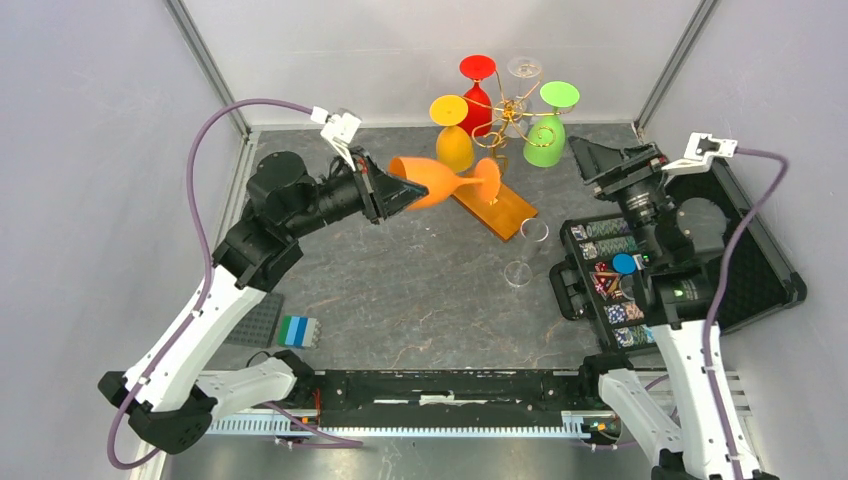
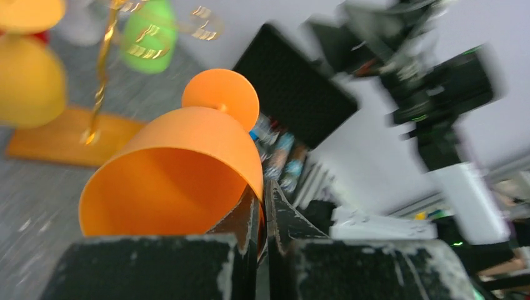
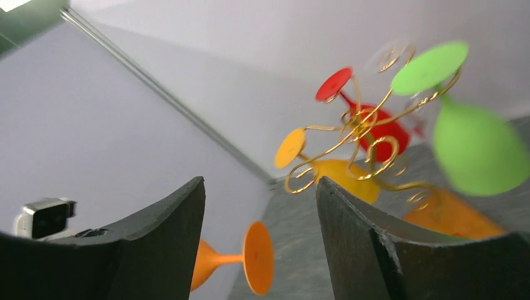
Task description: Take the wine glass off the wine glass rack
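An orange wine glass (image 1: 440, 182) lies sideways in the air, off the gold wire wine glass rack (image 1: 512, 112), its foot over the rack's amber base (image 1: 495, 208). My left gripper (image 1: 395, 190) is shut on the bowl's rim. In the left wrist view the gripper (image 2: 265, 194) pinches the edge of the orange wine glass (image 2: 181, 169). My right gripper (image 1: 590, 160) stands open to the right of the rack, holding nothing. In the right wrist view the gripper (image 3: 259, 187) frames the orange wine glass's foot (image 3: 257, 257), with the rack (image 3: 362, 134) beyond.
Red (image 1: 478, 100), yellow (image 1: 453, 140), green (image 1: 545, 140) and clear (image 1: 524, 68) glasses hang on the rack. One clear glass stands on the table. An open black case of chips (image 1: 610, 280) lies at right. A grey plate (image 1: 258, 320) and small blocks (image 1: 298, 330) sit near left.
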You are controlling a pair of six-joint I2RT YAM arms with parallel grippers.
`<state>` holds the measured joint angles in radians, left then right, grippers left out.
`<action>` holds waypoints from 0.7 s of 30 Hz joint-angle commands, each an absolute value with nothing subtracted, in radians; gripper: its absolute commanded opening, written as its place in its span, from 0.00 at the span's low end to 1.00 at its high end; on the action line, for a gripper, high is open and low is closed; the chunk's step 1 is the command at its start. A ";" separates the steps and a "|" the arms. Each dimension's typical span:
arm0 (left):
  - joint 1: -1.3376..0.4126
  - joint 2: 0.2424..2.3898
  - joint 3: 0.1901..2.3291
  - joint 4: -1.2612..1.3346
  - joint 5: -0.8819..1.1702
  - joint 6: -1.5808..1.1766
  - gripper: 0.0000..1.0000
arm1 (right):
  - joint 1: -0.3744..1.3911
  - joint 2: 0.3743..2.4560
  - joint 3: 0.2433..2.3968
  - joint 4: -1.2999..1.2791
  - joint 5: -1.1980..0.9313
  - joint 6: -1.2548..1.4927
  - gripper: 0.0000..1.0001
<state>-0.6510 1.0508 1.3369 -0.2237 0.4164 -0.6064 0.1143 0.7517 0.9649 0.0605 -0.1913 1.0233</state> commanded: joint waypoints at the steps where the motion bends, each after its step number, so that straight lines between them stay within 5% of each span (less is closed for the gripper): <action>1: -0.652 1.064 1.389 -0.622 0.329 -0.325 0.02 | 0.118 0.763 1.126 -0.200 -0.093 0.546 0.70; 21: -1.024 1.641 1.716 -0.998 -0.073 -0.224 0.02 | 0.118 0.760 1.172 -0.568 0.215 0.083 0.74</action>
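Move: The left gripper holds the orange glass by its rim; the bare table spot it is taken to lies about 44 cm below, 8 cm right and 2 cm ahead. The clear glass stands some 6 cm ahead, 19 cm right and 35 cm below the left hand, the rack's wooden base 22 cm ahead, 16 cm right. From the empty right gripper the green glass hangs about 17 cm ahead, 15 cm below, the chip case 5 cm back, 16 cm right, 42 cm below. Bring the left gripper down about 23 cm towards the bare table left of the clear glass, easing right over the last part, and tip it some 60 degrees from level to steeply down, keeping the rim pinched. Meanwhile swing the open right gripper roughly 8 cm right and down towards the chip case, rolling its left side down. ##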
